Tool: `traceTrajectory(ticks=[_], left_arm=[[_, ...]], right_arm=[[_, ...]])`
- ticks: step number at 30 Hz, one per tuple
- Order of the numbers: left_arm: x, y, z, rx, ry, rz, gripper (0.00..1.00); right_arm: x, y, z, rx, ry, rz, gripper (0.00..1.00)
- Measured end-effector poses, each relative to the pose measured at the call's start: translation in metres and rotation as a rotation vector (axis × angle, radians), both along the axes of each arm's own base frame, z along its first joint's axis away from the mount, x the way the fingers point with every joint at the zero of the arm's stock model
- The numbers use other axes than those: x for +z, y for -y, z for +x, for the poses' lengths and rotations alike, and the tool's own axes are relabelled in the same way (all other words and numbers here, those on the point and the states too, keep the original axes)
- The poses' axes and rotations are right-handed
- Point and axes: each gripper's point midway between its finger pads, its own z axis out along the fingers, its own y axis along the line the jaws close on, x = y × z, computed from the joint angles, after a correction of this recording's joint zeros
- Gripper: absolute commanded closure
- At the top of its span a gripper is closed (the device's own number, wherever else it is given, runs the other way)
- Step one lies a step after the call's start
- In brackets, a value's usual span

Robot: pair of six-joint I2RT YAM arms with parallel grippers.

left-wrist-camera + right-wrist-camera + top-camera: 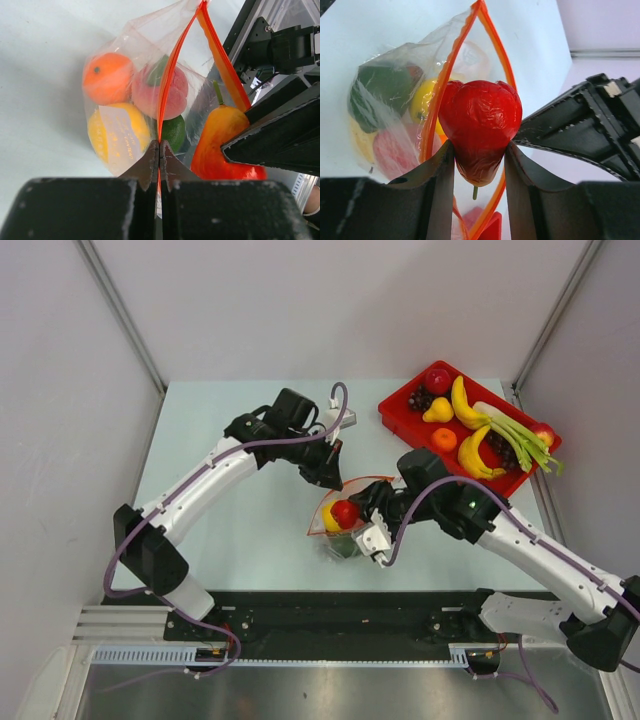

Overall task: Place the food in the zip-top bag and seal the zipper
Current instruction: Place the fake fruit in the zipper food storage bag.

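Note:
The clear zip-top bag (338,538) stands mid-table with its mouth open, and its orange-red zipper (172,75) spreads into a loop. Food lies inside it: an orange fruit (107,77), a pinkish-red one (150,95), a yellow one (120,132) and a green one (174,131). My left gripper (159,150) is shut on the zipper strip partway along one side of the mouth (328,472). My right gripper (477,152) is shut on a glossy red pear-shaped fruit (480,125), stem towards the camera. It holds the fruit at the bag's mouth (346,512), inside the loop of the zipper (496,50).
A red tray (398,406) at the back right holds bananas (470,430), a yellow pear (438,412), a small orange (444,439), dark grapes, green stalks and red fruits. Grey walls close in the table on both sides. The two arms nearly meet over the bag.

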Motion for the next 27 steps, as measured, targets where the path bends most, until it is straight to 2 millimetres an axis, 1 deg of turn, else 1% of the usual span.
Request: traceTrajectory(ticks=[1,2,3,4,6,8,13,15,17,18,21,23,25,26,27], left_arm=[[0.000,0.000,0.000,0.000,0.000,-0.001,1.00],[0.001,0.000,0.000,0.000,0.002,-0.001,1.00],[0.001,0.000,0.000,0.000,0.003,-0.002,1.00],[0.002,-0.001,-0.001,0.000,0.003,-0.003,1.00],[0.003,-0.001,-0.001,0.000,0.005,-0.003,1.00],[0.003,-0.001,-0.001,0.000,0.004,-0.003,1.00],[0.002,-0.001,-0.001,-0.001,0.005,-0.002,1.00],[0.002,-0.002,-0.002,-0.002,0.004,0.000,1.00],[0.002,-0.002,-0.001,-0.005,0.009,0.001,1.00],[0.002,-0.002,-0.001,-0.007,0.012,0.003,1.00],[0.001,-0.003,-0.001,-0.024,0.029,0.006,1.00],[0.000,-0.003,0.000,-0.040,0.049,0.009,1.00],[0.000,-0.004,0.001,-0.062,0.075,0.010,1.00],[0.000,-0.004,0.002,-0.071,0.087,0.010,1.00],[0.001,-0.005,0.002,-0.085,0.104,0.010,1.00]], right_arm=[[-0.002,0.000,-0.001,0.000,-0.002,-0.009,0.73],[-0.003,0.000,-0.002,0.000,-0.003,-0.016,0.61],[-0.005,0.000,-0.004,-0.005,-0.006,-0.025,0.35],[-0.005,-0.001,-0.006,-0.008,-0.011,-0.028,0.27],[-0.006,-0.004,-0.009,-0.017,-0.017,-0.033,0.16],[-0.005,-0.006,-0.009,-0.038,-0.021,-0.029,0.11],[0.005,-0.009,0.001,-0.115,-0.027,0.020,0.07],[0.010,-0.007,0.007,-0.168,-0.052,0.052,0.07],[0.019,0.002,0.015,-0.241,-0.092,0.099,0.07],[0.025,0.010,0.020,-0.288,-0.114,0.130,0.07],[0.047,0.044,0.041,-0.445,-0.173,0.241,0.10],[0.059,0.075,0.054,-0.548,-0.218,0.310,0.12],[0.060,0.102,0.059,-0.618,-0.262,0.332,0.12],[0.054,0.112,0.060,-0.642,-0.306,0.330,0.12],[0.047,0.119,0.059,-0.657,-0.350,0.324,0.12]])
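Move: The right hand holds the red pepper just inside the open bag mouth; the free space for it in the bag lies about 3 cm back, 1 cm left and 4 cm below. The yellow fruit sits level front to back, 3 cm left and 3 cm down; the avocado is 5 cm back, straight below by 7 cm. That space is roughly 7 cm back, 1 cm right and 7 cm below the left hand, which pinches the bag rim. Dipping about 1 cm down and slightly back and left into the bag mouth, the right hand opens its fingers wide and lets go of the red pepper. It then draws away right, forward and up, speeding up to end about 12 cm right and 6 cm farther out, turning clockwise by some 40 degrees. The left hand keeps its pinch on the rim. ##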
